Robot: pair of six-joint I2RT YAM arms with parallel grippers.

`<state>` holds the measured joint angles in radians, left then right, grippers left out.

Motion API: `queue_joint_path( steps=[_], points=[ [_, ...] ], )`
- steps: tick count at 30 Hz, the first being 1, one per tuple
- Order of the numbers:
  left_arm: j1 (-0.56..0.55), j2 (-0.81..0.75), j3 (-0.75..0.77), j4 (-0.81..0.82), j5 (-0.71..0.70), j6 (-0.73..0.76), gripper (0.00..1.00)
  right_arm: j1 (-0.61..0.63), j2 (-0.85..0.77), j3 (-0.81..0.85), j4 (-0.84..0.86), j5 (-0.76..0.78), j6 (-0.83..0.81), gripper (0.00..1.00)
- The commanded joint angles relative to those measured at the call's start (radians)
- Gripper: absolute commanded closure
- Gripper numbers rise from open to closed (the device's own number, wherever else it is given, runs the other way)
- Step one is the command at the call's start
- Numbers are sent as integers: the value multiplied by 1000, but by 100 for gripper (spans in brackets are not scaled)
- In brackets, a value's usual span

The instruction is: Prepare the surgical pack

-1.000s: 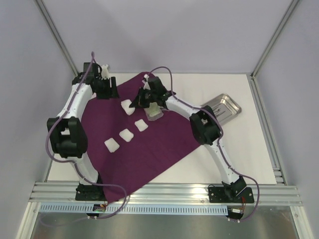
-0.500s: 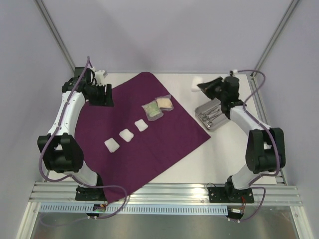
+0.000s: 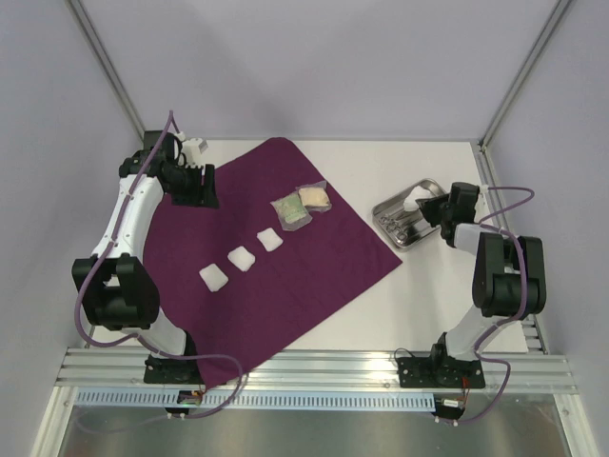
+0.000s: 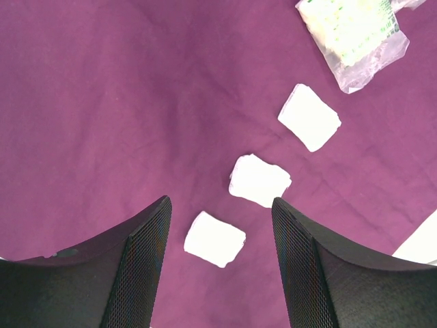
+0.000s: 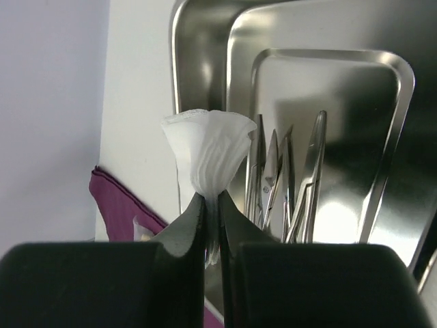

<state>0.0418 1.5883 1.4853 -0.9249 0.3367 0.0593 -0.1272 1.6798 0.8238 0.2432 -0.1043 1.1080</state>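
Note:
The deep-purple cloth (image 3: pixel 285 276) lies spread flat on the white table. Three white gauze squares (image 3: pixel 242 257) sit on it in a diagonal row, with two clear packets (image 3: pixel 302 205) just beyond them. The steel tray (image 3: pixel 392 206) stands to the right of the cloth with metal forceps (image 5: pixel 311 178) inside. My right gripper (image 3: pixel 423 204) hangs over the tray, shut on a fanned white gauze square (image 5: pixel 208 154). My left gripper (image 3: pixel 193 184) hovers open above the cloth's far left corner. In its wrist view the gauze squares (image 4: pixel 214 238) lie below the fingers (image 4: pixel 147 260), untouched.
Aluminium frame posts rise at the back corners. A rail (image 3: pixel 314 367) runs along the near edge beside both arm bases. Bare white table (image 3: pixel 447 295) lies right of the cloth and in front of the tray.
My right arm left the middle of the cloth, took the farthest gauze square off it and swung right, over the tray. The tray sits where it was. The left arm barely shifted.

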Motion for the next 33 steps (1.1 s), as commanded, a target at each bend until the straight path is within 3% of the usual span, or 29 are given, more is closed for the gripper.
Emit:
queue_joint_path(
  steps=[1,13,25,29,31,33],
  points=[
    [6,4,12,-3,10,25,31,3,81,66,105,41,35,99],
    [4,25,10,3,8,25,31,3,185,107,173,100,55,100],
    [6,16,16,-3,4,30,31,3,215,124,93,150,53,99],
    [6,7,16,-5,4,30,31,3,195,141,35,160,35,87],
    [4,6,20,-6,5,31,31,3,187,146,19,160,30,70],
    [6,6,23,-12,5,34,31,3,178,155,-5,155,16,60]
  ],
)
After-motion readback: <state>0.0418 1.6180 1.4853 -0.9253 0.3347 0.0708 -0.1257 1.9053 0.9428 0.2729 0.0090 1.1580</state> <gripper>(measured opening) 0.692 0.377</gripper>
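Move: The right hand, already pinching a gauze pad, is above the steel tray; the free spot in its far part is roughly 3 cm ahead, 2 cm to the right and 6 cm below. The tray's far corner is about 10 cm ahead and 2 cm right of the hand, the instruments' middle about 4 cm back and 4 cm left. From the left hand, that spot is some 59 cm right, 11 cm ahead and 18 cm below. Still pinching the gauze, the right hand carries it down into the tray's far part beside the instruments: a dip, a nearly level stretch forward, then a further drop, about 5 cm lower and 3 cm farther out in all, drifting some 2 cm right and turning slightly clockwise. Right at the end its fingers open to about a third, starting to let the pad go. ##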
